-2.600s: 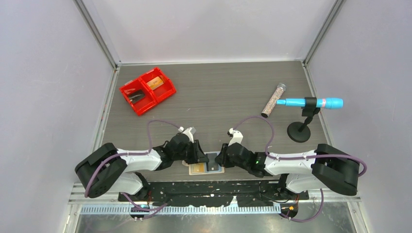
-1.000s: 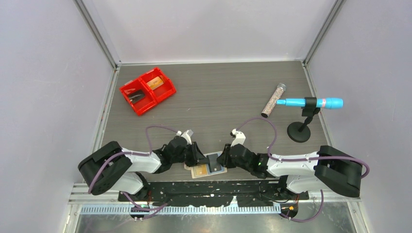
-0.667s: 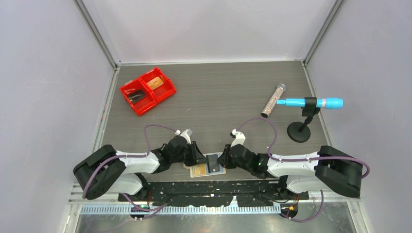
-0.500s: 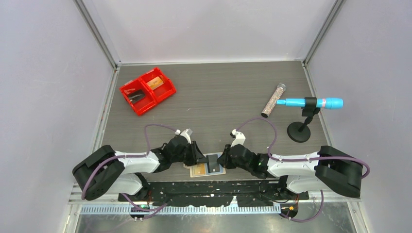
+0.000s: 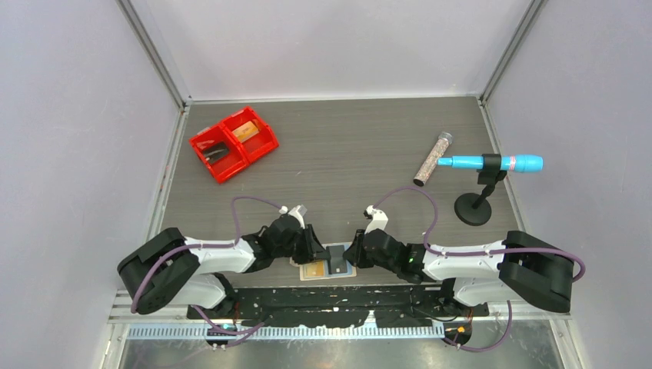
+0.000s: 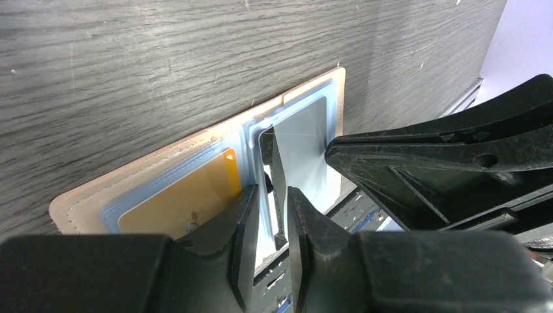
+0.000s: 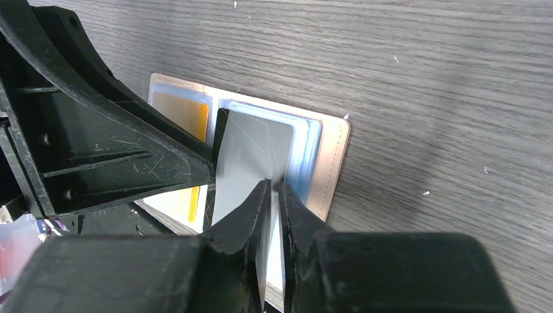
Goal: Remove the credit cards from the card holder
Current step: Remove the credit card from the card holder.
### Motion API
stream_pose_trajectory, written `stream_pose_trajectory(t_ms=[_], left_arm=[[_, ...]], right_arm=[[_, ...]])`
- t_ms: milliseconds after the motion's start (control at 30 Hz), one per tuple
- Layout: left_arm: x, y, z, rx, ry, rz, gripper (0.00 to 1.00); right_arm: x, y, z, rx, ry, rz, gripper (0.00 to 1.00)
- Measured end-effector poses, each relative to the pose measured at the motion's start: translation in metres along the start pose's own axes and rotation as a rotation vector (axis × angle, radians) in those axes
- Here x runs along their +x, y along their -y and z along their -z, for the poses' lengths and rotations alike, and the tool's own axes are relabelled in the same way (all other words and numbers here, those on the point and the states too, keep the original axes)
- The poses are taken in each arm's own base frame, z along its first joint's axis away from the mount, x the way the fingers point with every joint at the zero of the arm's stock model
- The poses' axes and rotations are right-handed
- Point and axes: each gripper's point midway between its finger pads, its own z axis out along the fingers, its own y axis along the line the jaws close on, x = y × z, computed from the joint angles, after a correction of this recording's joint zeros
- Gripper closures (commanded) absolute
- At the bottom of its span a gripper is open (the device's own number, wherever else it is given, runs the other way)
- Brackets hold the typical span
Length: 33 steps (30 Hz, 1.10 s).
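The card holder (image 5: 311, 270) lies spread open at the table's near edge, with a tan rim (image 6: 163, 163) and blue-grey pockets. A yellow credit card (image 6: 182, 195) sits in its left pocket. A grey credit card (image 7: 254, 150) stands tilted up out of the right pocket. My right gripper (image 7: 275, 186) is shut at that card's right edge. My left gripper (image 6: 274, 195) faces it from the left. Its jaws are nearly together over the holder's middle sleeve and the grey card's dark side edge. In the top view the left gripper (image 5: 315, 250) and the right gripper (image 5: 350, 255) meet over the holder.
A red two-compartment bin (image 5: 233, 144) stands at the back left. A glitter tube (image 5: 433, 159) and a blue marker (image 5: 492, 163) on a black stand (image 5: 473, 209) are at the right. The holder's near side lies just short of the table edge above the black base frame.
Hardly anything has moved over the last second. The left wrist has shifted slightly at the holder. The right gripper has stayed at the grey card.
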Motion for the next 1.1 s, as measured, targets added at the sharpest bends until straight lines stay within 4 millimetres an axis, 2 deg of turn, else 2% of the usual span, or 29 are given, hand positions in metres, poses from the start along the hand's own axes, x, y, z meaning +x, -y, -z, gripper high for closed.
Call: stream_pose_trajectory(t_ms=[167,433,1100], left_arm=[[0.000,0.002,-0.002,0.005,-0.003,0.016,0.78],[0.001,0.003,-0.003,0.006,-0.004,0.047,1.00],[0.001,0.010,0.005,0.085,0.023,0.027,1.00]], right_arm=[[0.000,0.000,0.000,0.001,0.000,-0.002,0.83],[0.001,0.001,0.000,0.001,0.001,-0.005,0.83],[0.001,0.006,0.006,0.006,0.015,-0.024,0.83]])
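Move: The black credit card in the holder's right half has its middle about 2 cm to the right of the left hand and 1 cm back, just below it; its raised left edge is between the slightly open fingers. The yellow card in the other half is some 3 cm left and 2 cm back of the left hand. From the right hand the black card's middle is about 3 cm left and 1 cm back, just below. The black card's raised left edge gets pinched as the left fingers, already around it, close from a small gap to nearly shut. The left hand then lifts it about 1 cm, its wrist turning some 5 degrees. Meanwhile the right fingers, low on the clear sleeve at the card's right side, keep their narrow gap and ease about 1 cm to the right, away from the card. ##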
